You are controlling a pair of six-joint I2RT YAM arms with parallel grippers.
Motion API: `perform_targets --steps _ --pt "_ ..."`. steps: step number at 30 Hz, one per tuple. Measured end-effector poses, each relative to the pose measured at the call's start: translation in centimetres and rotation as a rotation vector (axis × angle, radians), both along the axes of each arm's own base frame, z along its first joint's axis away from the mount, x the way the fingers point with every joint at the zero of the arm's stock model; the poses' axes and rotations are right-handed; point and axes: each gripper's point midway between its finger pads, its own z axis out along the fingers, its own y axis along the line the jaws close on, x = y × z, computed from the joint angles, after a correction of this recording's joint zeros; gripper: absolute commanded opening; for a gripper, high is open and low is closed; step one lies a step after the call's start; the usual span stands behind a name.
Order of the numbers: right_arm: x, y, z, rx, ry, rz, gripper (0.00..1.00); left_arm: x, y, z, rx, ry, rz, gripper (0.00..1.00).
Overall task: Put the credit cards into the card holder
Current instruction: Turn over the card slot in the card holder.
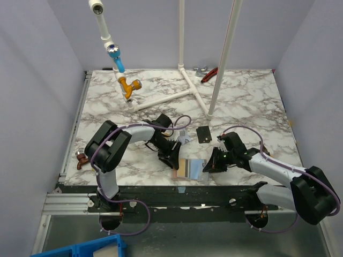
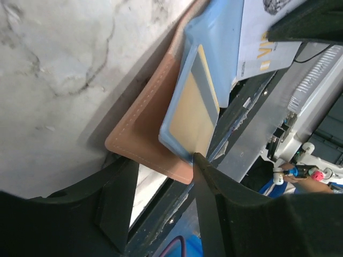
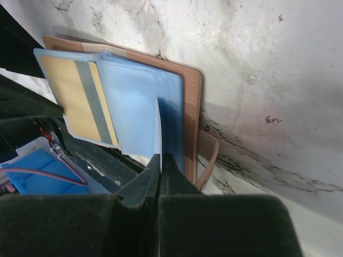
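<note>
The tan card holder [image 1: 188,169] [image 2: 144,128] [image 3: 193,107] lies open at the table's front edge, its light blue pockets facing up. A gold card with a grey stripe [image 2: 193,107] [image 3: 69,96] sits partly in a pocket. My left gripper [image 1: 172,159] [image 2: 163,160] is open at the holder's left corner, one fingertip [image 2: 199,160] touching the blue pocket's corner. My right gripper [image 1: 210,165] [image 3: 162,156] is shut on a thin pale card [image 2: 262,37] [image 3: 159,123], which stands edge-on in the blue pocket. A black card [image 1: 203,134] lies flat farther back.
A white pipe frame [image 1: 182,80] with orange [image 1: 130,84] and blue fittings [image 1: 115,56] stands at the back. A red-handled tool [image 1: 209,74] lies by the far edge. A small brown object [image 1: 81,159] sits at the left edge. A blue bin [image 1: 86,249] is below the table.
</note>
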Motion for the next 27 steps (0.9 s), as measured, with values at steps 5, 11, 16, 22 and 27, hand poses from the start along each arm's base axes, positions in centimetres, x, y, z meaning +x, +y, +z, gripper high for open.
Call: perform_targets --steps 5,11,16,22,27 --pt "0.2 0.3 -0.3 0.020 -0.001 -0.019 0.01 0.8 -0.6 -0.2 0.001 0.013 -0.016 0.26" --pt "0.5 0.9 -0.5 0.043 -0.003 -0.026 0.01 2.1 -0.7 0.6 0.000 -0.018 -0.013 0.05" --pt "1.3 1.4 -0.4 0.051 -0.013 -0.024 0.01 3.3 -0.6 1.5 -0.014 -0.057 0.009 0.00" --pt "2.9 2.0 0.7 0.053 -0.065 -0.021 0.01 4.9 0.8 1.7 -0.006 -0.092 0.069 0.00" --pt "3.2 1.6 2.0 0.053 -0.115 -0.035 0.01 5.1 2.1 1.5 0.016 -0.112 0.104 0.00"
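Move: The open card holder lies between the hands, its middle roughly 7 cm to the right of the left hand and 1 cm lower, about level with it in reach; its left edge is already between the open fingers. The loose gold card is about 9 cm ahead and 5 cm left of that hand, the clear sleeve 13 cm ahead and 3 cm right. From the right hand, the holder's middle is some 7 cm left and 1 cm lower, the black card 14 cm ahead and 1 cm left. The holder's left edge is pinched as the left fingers close from half open; keeping that grip, the left hand carries it about 5 cm forward, lifting slightly, then veers 2 cm or so left towards the loose gold card. The right hand, still gripping the white card over the right pocket, follows roughly 3 cm forward and slightly left, dips a touch, then rises. ##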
